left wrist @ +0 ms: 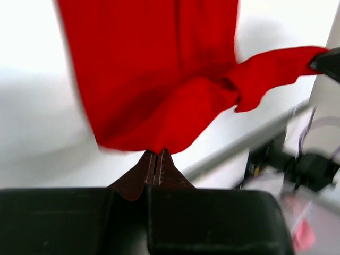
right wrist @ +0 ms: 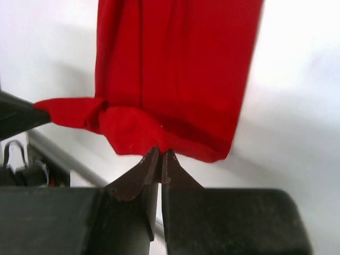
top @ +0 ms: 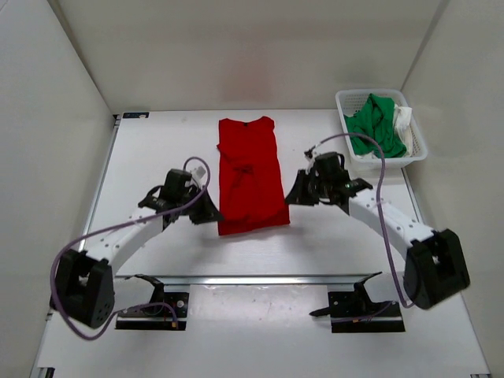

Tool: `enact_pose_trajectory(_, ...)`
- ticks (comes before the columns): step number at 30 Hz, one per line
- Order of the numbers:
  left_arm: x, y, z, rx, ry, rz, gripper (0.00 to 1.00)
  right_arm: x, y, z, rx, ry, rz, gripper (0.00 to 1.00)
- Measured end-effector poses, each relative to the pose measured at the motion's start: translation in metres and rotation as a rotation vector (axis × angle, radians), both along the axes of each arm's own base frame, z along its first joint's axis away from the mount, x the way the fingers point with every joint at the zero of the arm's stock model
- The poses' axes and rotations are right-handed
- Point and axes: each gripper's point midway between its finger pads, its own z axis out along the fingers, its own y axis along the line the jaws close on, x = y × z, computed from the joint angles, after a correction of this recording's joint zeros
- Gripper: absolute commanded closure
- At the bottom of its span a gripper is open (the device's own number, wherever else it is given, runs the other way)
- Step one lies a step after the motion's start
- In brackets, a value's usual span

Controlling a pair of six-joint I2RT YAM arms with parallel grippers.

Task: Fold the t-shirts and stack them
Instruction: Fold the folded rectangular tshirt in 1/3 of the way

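A bright red t-shirt (top: 250, 175) lies in a long narrow strip across the middle of the table, collar at the far end. At its near left corner my left gripper (top: 214, 214) is shut, and the left wrist view shows the left gripper (left wrist: 158, 153) pinching the red t-shirt (left wrist: 159, 79) at its hem. My right gripper (top: 291, 197) is shut on the near right corner, and in the right wrist view the right gripper (right wrist: 161, 152) pinches the red t-shirt (right wrist: 175, 69) there. The hem hangs raised and slack between both grippers. A green t-shirt (top: 372, 126) and a white t-shirt (top: 404, 120) lie crumpled in the basket.
A white mesh basket (top: 343, 102) stands at the far right corner of the table. White walls enclose the table on three sides. A metal rail (top: 252, 279) runs along the near edge between the arm bases.
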Motion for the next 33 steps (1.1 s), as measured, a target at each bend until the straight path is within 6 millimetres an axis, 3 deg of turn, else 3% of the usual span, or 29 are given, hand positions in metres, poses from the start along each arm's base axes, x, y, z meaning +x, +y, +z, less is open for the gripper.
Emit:
enact_pose_trajectory(3, 0.047, -0.003, 0.014, 0.006, -0.071, 0.047, 1.00, 0.051, 0.000, 0.009, -0.023, -0.042, -0.018, 1.00)
enact_pose_trajectory(6, 0.088, 0.000, 0.018, 0.022, -0.113, 0.106, 1.00, 0.096, -0.001, 0.006, -0.041, -0.054, -0.033, 1.00)
enact_pose_trajectory(12, 0.161, 0.009, 0.011, 0.085, -0.149, 0.185, 1.00, 0.155, -0.003, -0.016, -0.056, -0.030, -0.044, 1.00)
enact_pose_trajectory(15, 0.185, 0.009, -0.001, 0.107, -0.149, 0.199, 1.00, 0.175, -0.002, -0.027, -0.060, -0.017, -0.045, 1.00)
enact_pose_trajectory(21, 0.200, 0.013, -0.046, 0.164, -0.081, 0.207, 0.98, 0.201, 0.000, -0.043, -0.061, -0.003, -0.036, 1.00)
enact_pose_trajectory(23, 0.202, 0.014, -0.054, 0.163, -0.072, 0.212, 0.92, 0.206, -0.001, -0.044, -0.058, -0.002, -0.036, 1.00)
enact_pose_trajectory(25, 0.207, 0.015, -0.053, 0.152, -0.086, 0.225, 0.83, 0.213, -0.001, -0.043, -0.053, -0.010, -0.037, 0.92)
enact_pose_trajectory(27, 0.214, 0.017, -0.047, 0.131, -0.118, 0.241, 0.71, 0.218, -0.001, -0.042, -0.049, -0.018, -0.040, 0.73)
enact_pose_trajectory(29, 0.219, 0.021, -0.040, 0.108, -0.143, 0.262, 0.66, 0.218, -0.002, -0.042, -0.050, -0.018, -0.039, 0.62)
enact_pose_trajectory(33, 0.217, 0.034, -0.016, 0.068, -0.207, 0.320, 0.64, 0.219, -0.005, -0.041, -0.070, -0.028, -0.040, 0.60)
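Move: Both closed grippers hold the near corners of the red t-shirt off the table. The place on the t-shirt where the left corner is to be laid is about 20 cm ahead of the left hand and 8 cm lower; the right corner's place is 22 cm ahead of the right hand, some 10 cm lower. The t-shirt's far end lies roughly 22 cm beyond the left laying place and 10 cm right of it. The basket with the green t-shirt stands about 35 cm ahead and 35 cm right of the right hand. Forward together, quickly, both hands carry the pinched hem about 20 cm over the lying t-shirt, rising slightly before sinking towards it, the left dipping further. Near the end both grippers open and let go of the corners; the left hand then lifts some 3 cm and edges left, having turned about 15 degrees counter-clockwise, while the right stays over its corner. ##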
